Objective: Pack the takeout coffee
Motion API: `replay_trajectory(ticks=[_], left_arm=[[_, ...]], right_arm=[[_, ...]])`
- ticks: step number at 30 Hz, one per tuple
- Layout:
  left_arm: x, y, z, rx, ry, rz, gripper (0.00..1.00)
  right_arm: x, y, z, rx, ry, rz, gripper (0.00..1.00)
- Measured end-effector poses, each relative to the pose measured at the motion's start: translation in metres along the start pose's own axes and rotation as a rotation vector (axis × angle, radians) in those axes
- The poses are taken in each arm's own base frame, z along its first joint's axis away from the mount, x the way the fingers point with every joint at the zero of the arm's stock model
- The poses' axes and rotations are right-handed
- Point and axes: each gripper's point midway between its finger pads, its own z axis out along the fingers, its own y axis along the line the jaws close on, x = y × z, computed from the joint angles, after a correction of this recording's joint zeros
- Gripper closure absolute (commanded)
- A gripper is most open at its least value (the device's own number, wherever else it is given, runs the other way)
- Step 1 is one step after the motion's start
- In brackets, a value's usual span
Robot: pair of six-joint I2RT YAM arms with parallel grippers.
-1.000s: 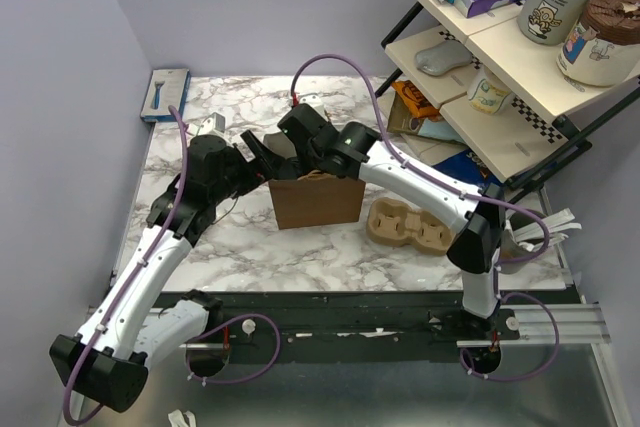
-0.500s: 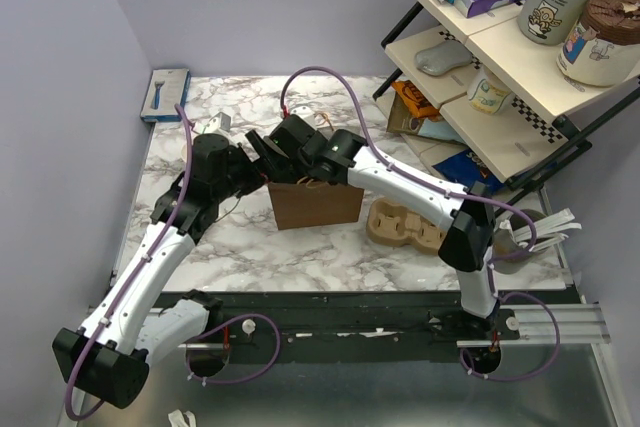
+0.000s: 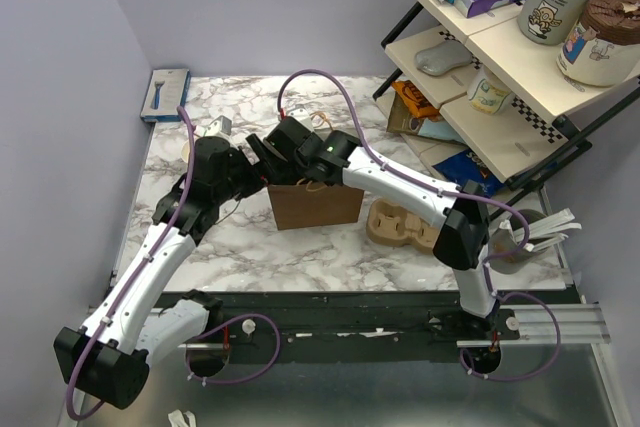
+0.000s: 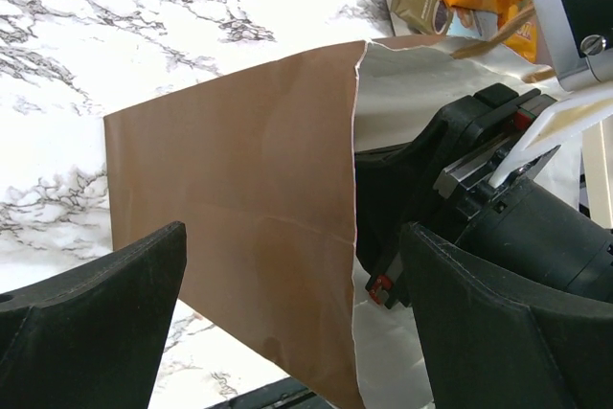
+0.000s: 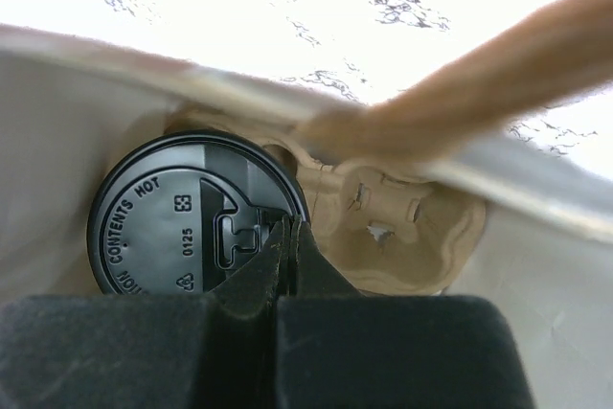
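The brown paper bag (image 3: 315,204) stands upright mid-table, mouth open. My right gripper (image 5: 289,229) reaches down into it, jaws shut with nothing between them, its tips just over the rim of the takeout coffee's black lid (image 5: 172,227). The cup body is hidden under the lid. It sits in the left socket of a pulp tray (image 5: 402,227) at the bag's bottom; the right socket is empty. My left gripper (image 4: 292,313) is open at the bag's left end, with the bag's side wall (image 4: 230,189) between its fingers, not touching either.
Another moulded-pulp tray (image 3: 405,227) lies on the table right of the bag. A shelf rack (image 3: 500,57) with boxes and tubs stands at the back right, snack packets (image 3: 415,102) under it. A blue box (image 3: 165,94) sits at the far left corner.
My right arm has reached further down into the bag's mouth. The left arm has edged slightly toward the bag. Both grippers keep their state.
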Motion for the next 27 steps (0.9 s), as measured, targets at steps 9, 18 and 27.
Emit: replay_trajectory(ticks=[9, 18, 27], left_arm=[[0.001, 0.001, -0.003, 0.0, 0.001, 0.003, 0.01], [0.002, 0.001, -0.003, -0.001, 0.002, 0.007, 0.01], [0.001, 0.0, -0.006, 0.006, -0.004, 0.016, 0.01]], right_arm=[[-0.002, 0.002, 0.0, -0.003, -0.002, 0.016, 0.86], [-0.007, 0.004, -0.004, -0.009, -0.008, 0.047, 0.77], [-0.01, 0.006, -0.007, -0.013, -0.014, 0.086, 0.59]])
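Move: The right hand is down inside the paper bag, its shut fingertips on the right-hand part of the lid of the coffee cup; the cup's middle lies some 4 cm to its left, roughly level fore and aft, and about 5 cm below. The cup carrier's empty well is about 6 cm right, 2 cm farther out and 8 cm down. From the left hand, open at the bag's left edge, the cup lies about 7 cm right, 4 cm ahead and 12 cm lower. Upward and slightly left, the right hand eases off the coffee cup's lid inside the bag, rising only about 1 cm after an initial pause. As it lifts, the shut fingers spread slowly to not quite half open, their tips still just over the lid's near-right edge, and the wrist rolls a few degrees. ##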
